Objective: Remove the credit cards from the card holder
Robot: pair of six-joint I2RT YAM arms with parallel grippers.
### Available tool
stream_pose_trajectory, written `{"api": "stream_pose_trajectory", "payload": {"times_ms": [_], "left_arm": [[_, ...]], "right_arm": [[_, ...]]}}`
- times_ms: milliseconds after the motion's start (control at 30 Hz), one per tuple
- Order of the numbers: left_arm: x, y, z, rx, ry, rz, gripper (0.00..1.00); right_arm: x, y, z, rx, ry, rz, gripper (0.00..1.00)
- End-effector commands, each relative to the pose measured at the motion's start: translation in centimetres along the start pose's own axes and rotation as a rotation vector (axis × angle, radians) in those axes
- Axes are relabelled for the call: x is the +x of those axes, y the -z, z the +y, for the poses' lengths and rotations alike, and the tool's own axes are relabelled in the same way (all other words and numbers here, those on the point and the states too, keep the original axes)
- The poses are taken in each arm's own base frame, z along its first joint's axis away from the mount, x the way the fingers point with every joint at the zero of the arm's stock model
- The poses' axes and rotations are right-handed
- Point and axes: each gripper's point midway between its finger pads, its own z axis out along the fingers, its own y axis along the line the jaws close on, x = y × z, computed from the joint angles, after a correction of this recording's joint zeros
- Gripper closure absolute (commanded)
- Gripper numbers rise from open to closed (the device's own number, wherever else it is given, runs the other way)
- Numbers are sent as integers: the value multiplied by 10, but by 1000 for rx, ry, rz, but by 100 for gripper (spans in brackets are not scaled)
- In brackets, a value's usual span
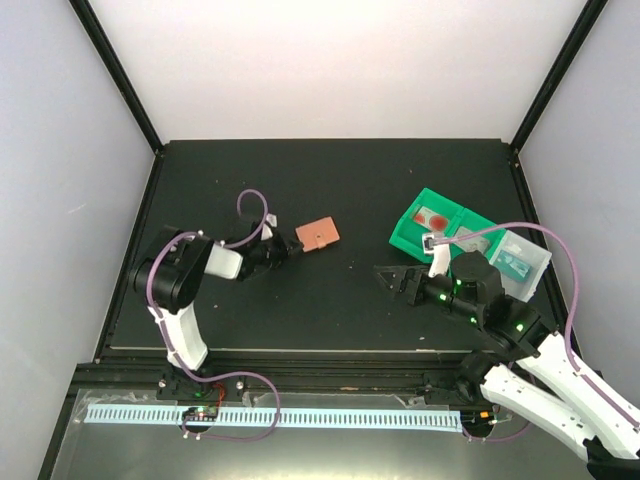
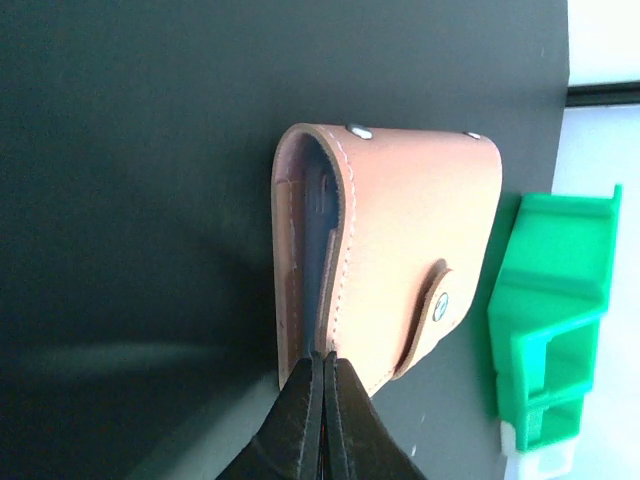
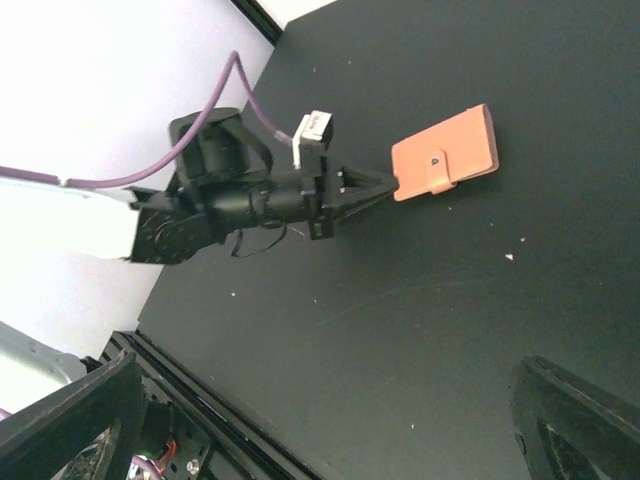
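Observation:
The card holder (image 1: 318, 234) lies snapped shut on the black mat, terracotta face and small tab (image 2: 432, 310) up. Its near edge gapes a little, showing light blue lining (image 2: 318, 250). My left gripper (image 1: 296, 243) is shut, its tips (image 2: 325, 362) pressed together at that gap, right against the holder's edge (image 2: 420, 250). The credit cards are hidden; none shows outside the holder. My right gripper (image 1: 390, 280) hangs open above bare mat, well right of the holder. In the right wrist view its fingers (image 3: 580, 420) frame the bottom corners, with the holder (image 3: 445, 155) and left gripper (image 3: 390, 183) far off.
Green bins (image 1: 432, 225) with small reddish items stand at the right, a clear bin (image 1: 520, 262) beside them. One green bin (image 2: 550, 320) shows just past the holder in the left wrist view. The mat's raised front edge (image 1: 300, 350) runs before the arm bases.

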Motion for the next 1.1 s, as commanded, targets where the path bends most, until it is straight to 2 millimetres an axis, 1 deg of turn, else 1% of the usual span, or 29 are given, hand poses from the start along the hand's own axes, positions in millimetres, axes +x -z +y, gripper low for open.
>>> {"api": "stream_pose_trajectory", "payload": {"times_ms": [0, 67, 133, 200, 267, 300, 333, 367, 433, 500, 533, 567, 600, 633, 733, 800, 867, 967, 1067], "left_arm": [[30, 15, 3, 9, 2, -9, 98], [47, 22, 3, 14, -5, 7, 98], [66, 30, 7, 3, 1, 19, 99], [82, 39, 7, 8, 6, 28, 98], [95, 45, 3, 18, -1, 42, 98], [100, 47, 0, 23, -13, 51, 97], [104, 49, -4, 24, -30, 64, 93], [107, 50, -8, 22, -51, 76, 86], [106, 54, -14, 7, -109, 85, 73], [99, 58, -19, -38, -181, 71, 59], [93, 61, -20, -71, -215, 53, 52], [87, 64, -19, -113, -252, 43, 48], [78, 66, -29, -124, -316, 19, 45], [68, 67, -33, -151, -355, -7, 42], [50, 63, -43, -169, -454, -8, 38], [44, 55, -49, -165, -505, 25, 38], [42, 47, -52, -162, -550, 60, 38], [45, 39, -56, -128, -602, 108, 38], [52, 31, -53, -107, -632, 166, 38]], "right_arm": [[11, -6, -6, 2, -29, 32, 0], [14, -8, -8, 1, -34, 39, 0], [16, -9, -10, 5, -36, 45, 0], [18, -10, -12, 11, -37, 51, 0], [20, -11, -13, 16, -38, 55, 0], [19, -11, -14, 18, -38, 54, 0], [20, -11, -14, 20, -39, 56, 0], [19, -11, -14, 19, -37, 56, 0], [19, -10, -13, 20, -37, 56, 0], [18, -9, -13, 19, -38, 53, 0], [18, -9, -13, 19, -39, 52, 0], [18, -8, -12, 16, -41, 52, 0], [18, -8, -11, 12, -41, 50, 0], [18, -7, -11, 10, -42, 49, 0], [17, -7, -10, 1, -45, 46, 0], [18, -5, -8, -4, -42, 50, 0], [19, -5, -9, 2, -42, 54, 0], [19, -4, -11, 8, -49, 51, 0], [19, -3, -10, 1, -54, 48, 0]]}}
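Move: The card holder lies right at the left hand's closed tips, which already pinch its near left corner; its middle is about 4 cm farther out and 5 cm to the right, roughly level in height. The green tray stands some 40 cm to the left hand's right and about 5 cm ahead, at much the same height. From the right hand the card holder is about 24 cm ahead, 15 cm left and 24 cm below. Still pinching the card holder's near left corner, the left hand drags it about 12 cm straight back along the table, then opens to a bit over half and lets go. It lifts some 8 cm while swinging forward about 8 cm, the wrist rolling left side up and turning clockwise, and finally dips slightly. The right hand, wide open, sinks a few centimetres, well clear of the holder. ##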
